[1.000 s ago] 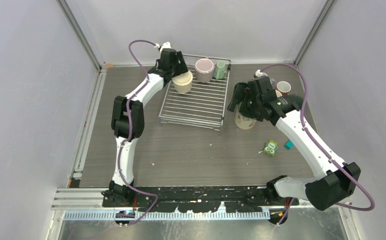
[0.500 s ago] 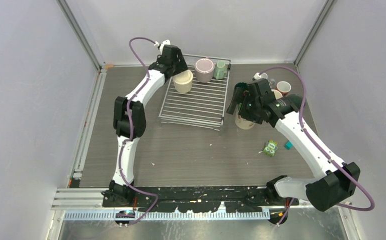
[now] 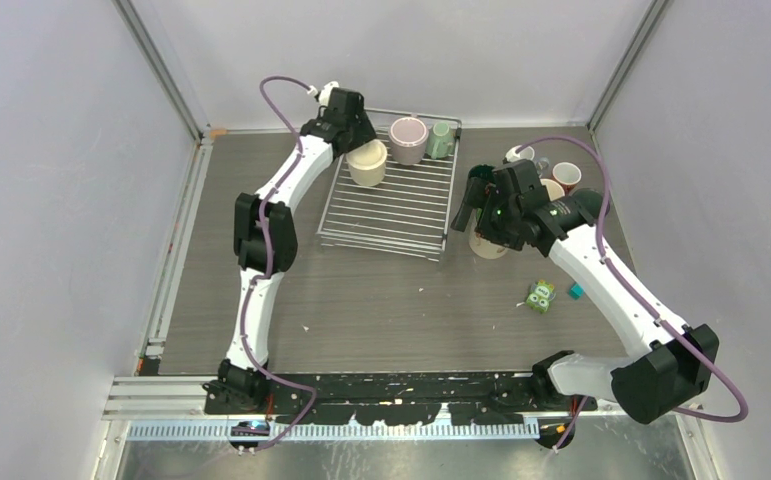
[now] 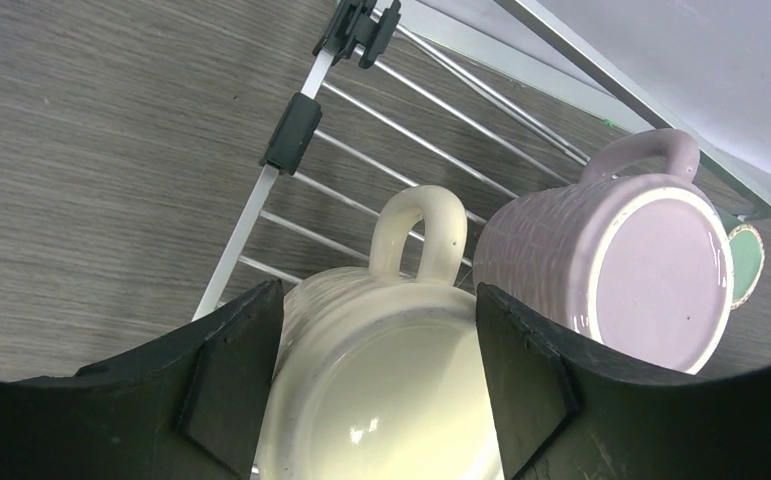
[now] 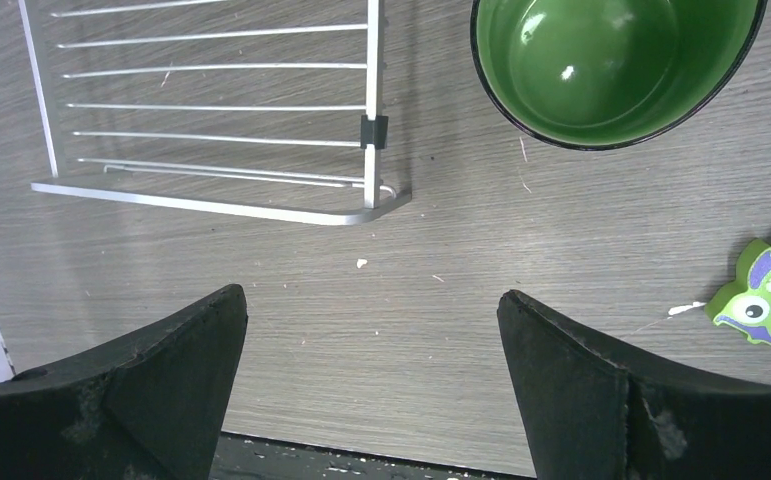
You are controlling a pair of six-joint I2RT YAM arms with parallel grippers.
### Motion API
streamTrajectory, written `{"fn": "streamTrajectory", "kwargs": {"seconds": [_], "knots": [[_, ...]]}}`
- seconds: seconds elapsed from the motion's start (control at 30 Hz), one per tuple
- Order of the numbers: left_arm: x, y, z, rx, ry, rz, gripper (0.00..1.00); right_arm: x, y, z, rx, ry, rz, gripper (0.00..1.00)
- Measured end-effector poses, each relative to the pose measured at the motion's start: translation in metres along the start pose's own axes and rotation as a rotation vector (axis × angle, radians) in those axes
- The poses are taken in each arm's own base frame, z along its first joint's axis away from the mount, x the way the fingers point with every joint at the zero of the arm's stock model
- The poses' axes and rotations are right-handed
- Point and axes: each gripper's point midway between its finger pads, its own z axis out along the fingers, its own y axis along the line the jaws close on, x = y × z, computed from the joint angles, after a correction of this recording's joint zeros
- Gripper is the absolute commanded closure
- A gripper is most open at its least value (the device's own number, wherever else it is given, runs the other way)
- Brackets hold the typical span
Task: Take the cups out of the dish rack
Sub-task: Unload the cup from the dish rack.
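The dish rack [image 3: 391, 205] lies at the back of the table with three cups upside down along its far edge: a cream mug [image 3: 368, 165], a mauve mug [image 3: 408, 140] and a pale green mug [image 3: 441, 140]. My left gripper [image 3: 354, 135] reaches down over the cream mug [image 4: 391, 400], and its fingers [image 4: 231, 380] press against both sides of that mug, handle pointing away. The mauve mug [image 4: 651, 270] stands right beside it. My right gripper [image 5: 369, 295] hangs open over bare table by the rack's near right corner [image 5: 371, 200], holding nothing.
A cup with a green inside [image 5: 611, 60] stands upright on the table right of the rack, under my right arm [image 3: 488, 245]. A salmon cup [image 3: 567, 175] stands behind it. A green owl toy [image 3: 540, 296] and a small teal block [image 3: 577, 290] lie further forward.
My left gripper has hardly moved, with the cream mug between its fingers. My right arm has hardly moved either.
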Motion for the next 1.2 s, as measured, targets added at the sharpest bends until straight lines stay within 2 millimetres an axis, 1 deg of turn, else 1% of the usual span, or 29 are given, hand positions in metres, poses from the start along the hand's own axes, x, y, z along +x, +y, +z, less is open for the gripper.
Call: {"fn": "streamTrajectory", "kwargs": {"seconds": [0.23,0.53,0.73,0.87,0.93,0.97,1.2], "knots": [[0.004,0.005,-0.002,-0.04,0.006,-0.118,0.28,0.004,0.002,0.003,-0.014,0.008,0.002,0.0],[0.014,0.013,-0.013,-0.093,0.029,-0.284,0.28,0.008,0.003,0.006,-0.029,0.018,0.004,0.0],[0.017,0.017,-0.017,-0.123,0.022,-0.34,0.28,0.009,0.004,0.006,-0.035,0.022,0.005,0.0],[0.022,0.023,-0.025,-0.154,0.012,-0.368,0.28,0.01,0.007,0.006,-0.041,0.024,0.005,0.0],[0.027,0.029,-0.03,-0.178,0.013,-0.379,0.27,0.01,0.008,0.006,-0.045,0.023,0.005,0.0],[0.026,0.029,-0.033,-0.177,0.01,-0.381,0.27,0.011,0.008,0.007,-0.046,0.023,0.005,0.0],[0.033,0.035,-0.042,-0.195,0.013,-0.399,0.27,0.017,0.008,0.009,-0.044,0.037,0.012,0.0]]}}
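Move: The left gripper already has the cream cup, its middle about 4 cm below the left hand, 1 cm back and 1 cm right. The rack's empty front part lies some 12 cm back, 4 cm right and 8 cm down from that hand. The pink cup sits roughly 7 cm ahead, 10 cm right; the green cup 7 cm ahead, 18 cm right, both about 4 cm lower. From the right hand, the cream cup is about 29 cm ahead, 20 left, 9 below. Keep the left fingers at their width on either side of the cream cup's upturned base and draw the cup back towards the rack's empty front part, about 6 cm, drifting slightly left. As you pull, turn the hand some 20 degrees counter-clockwise and let its left side dip a little. ##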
